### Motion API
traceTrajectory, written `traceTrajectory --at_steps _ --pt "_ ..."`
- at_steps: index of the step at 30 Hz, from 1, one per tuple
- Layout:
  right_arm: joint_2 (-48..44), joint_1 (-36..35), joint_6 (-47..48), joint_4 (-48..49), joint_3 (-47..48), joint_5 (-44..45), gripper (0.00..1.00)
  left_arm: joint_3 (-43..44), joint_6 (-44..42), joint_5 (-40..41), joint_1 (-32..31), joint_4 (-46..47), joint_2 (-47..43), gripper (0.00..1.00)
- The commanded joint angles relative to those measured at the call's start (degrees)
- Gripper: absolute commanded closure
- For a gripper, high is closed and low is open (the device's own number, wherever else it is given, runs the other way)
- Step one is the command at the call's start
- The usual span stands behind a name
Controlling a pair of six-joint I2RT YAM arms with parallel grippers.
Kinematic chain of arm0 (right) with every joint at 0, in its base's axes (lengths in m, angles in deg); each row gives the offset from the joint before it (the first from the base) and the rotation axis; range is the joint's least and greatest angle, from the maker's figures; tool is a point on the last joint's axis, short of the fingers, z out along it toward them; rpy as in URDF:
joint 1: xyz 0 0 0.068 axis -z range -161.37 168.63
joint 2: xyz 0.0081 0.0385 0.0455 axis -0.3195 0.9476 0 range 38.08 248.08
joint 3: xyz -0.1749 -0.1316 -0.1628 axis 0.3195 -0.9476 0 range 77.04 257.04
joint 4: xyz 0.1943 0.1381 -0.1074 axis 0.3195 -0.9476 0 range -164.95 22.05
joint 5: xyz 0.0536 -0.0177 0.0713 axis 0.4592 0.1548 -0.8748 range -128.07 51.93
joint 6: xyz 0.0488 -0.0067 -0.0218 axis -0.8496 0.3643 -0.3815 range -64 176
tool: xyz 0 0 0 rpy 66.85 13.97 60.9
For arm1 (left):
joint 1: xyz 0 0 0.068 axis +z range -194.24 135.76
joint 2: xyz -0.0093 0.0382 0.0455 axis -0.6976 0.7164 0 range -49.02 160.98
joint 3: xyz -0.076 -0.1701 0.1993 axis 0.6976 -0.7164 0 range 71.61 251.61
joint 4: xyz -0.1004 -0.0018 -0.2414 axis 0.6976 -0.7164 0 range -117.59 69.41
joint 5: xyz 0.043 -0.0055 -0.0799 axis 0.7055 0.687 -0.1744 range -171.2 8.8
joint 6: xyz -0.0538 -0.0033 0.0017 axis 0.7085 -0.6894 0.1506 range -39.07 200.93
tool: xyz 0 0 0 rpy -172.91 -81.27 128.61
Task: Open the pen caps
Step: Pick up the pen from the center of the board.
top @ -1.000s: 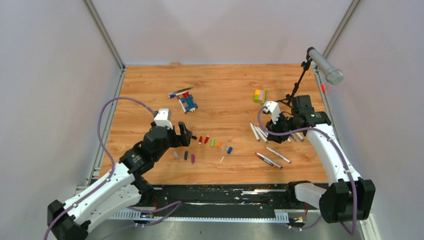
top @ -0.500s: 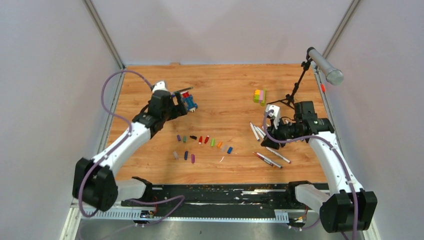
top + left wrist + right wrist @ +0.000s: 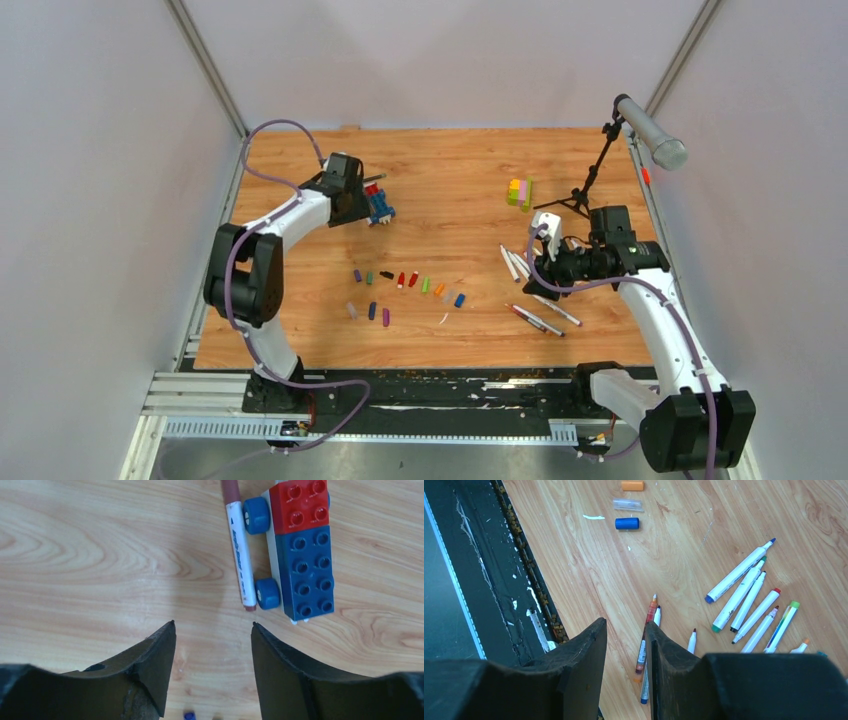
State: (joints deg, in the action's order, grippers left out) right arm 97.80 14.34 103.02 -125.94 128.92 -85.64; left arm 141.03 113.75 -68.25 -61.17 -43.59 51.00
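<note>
Several loose pen caps [image 3: 410,282] in mixed colours lie in a row mid-table; a blue cap [image 3: 627,523] and an orange cap [image 3: 632,485] show in the right wrist view. Uncapped white pens [image 3: 738,573] lie fanned out to the right, and two more pens [image 3: 647,630] lie just beyond my right gripper [image 3: 625,624]. It hangs open, jaws narrowly apart, holding nothing. My left gripper [image 3: 212,625] is open over bare wood at the far left. Ahead of it, a white pen [image 3: 240,555] with a dark red cap lies against the toy brick figure [image 3: 300,550].
A yellow-green-pink block stack [image 3: 519,192] and a black microphone stand [image 3: 598,170] stand at the back right. The black rail [image 3: 430,390] runs along the near edge, and grey walls close the table on three sides.
My left arm has swung from the cap row to the far left, beside the toy brick figure, and its jaws have narrowed. The right arm has shifted only slightly.
</note>
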Motion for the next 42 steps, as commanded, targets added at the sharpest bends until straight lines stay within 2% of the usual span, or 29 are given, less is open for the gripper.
traceTrajectory --at_steps 1,14,21,27,33,42 --pt "-1.12 0.34 1.23 1.71 -0.22 -0.52 0.65 6.54 -2.87 -2.23 0.89 -1.56 3.77 0.37" --pt "-1.03 0.34 1.25 1.92 -0.46 -0.33 0.65 17.76 -2.95 -2.05 1.81 -7.36 15.10 0.46" --pt "-1.14 0.34 1.31 1.92 -0.53 -0.24 0.65 22.42 -2.81 -1.61 2.07 -9.87 18.78 0.47" --pt "-1.14 0.34 1.33 1.92 -0.56 -0.27 0.64 27.29 -2.30 -2.10 2.16 -14.01 22.83 0.53" --pt "-1.10 0.33 1.31 1.91 -0.61 -0.24 0.64 28.44 -2.45 -1.65 2.18 -15.20 24.14 0.53" --pt "-1.13 0.34 1.37 1.92 -0.64 -0.09 0.64 31.46 -4.09 -0.84 2.25 -18.84 26.27 0.59"
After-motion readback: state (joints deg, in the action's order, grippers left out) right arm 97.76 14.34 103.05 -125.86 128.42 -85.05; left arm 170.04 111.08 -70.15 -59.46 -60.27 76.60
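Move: From the left gripper, the brown-capped pen's middle lies about 8 cm ahead, 1 cm to the right and 6 cm lower. The toy car stands close along its right side, around 7 cm ahead of the gripper, 5 cm to its right and 5 cm lower; the blue-capped pen lies crosswise about 16 cm ahead, 1 cm to the right. From the right gripper the brown-capped pen is roughly 30 cm ahead and 34 cm to the left. Bring the left gripper forward about 5.5 cm and down about 5 cm, mostly forward at first and then mainly down, onto the white body of the brown-capped pen. Tip the fingers some 15 degrees steeper and narrow them partway, one on each side of the pen, the right one slipping in between the pen and the toy car; don't pinch yet. ##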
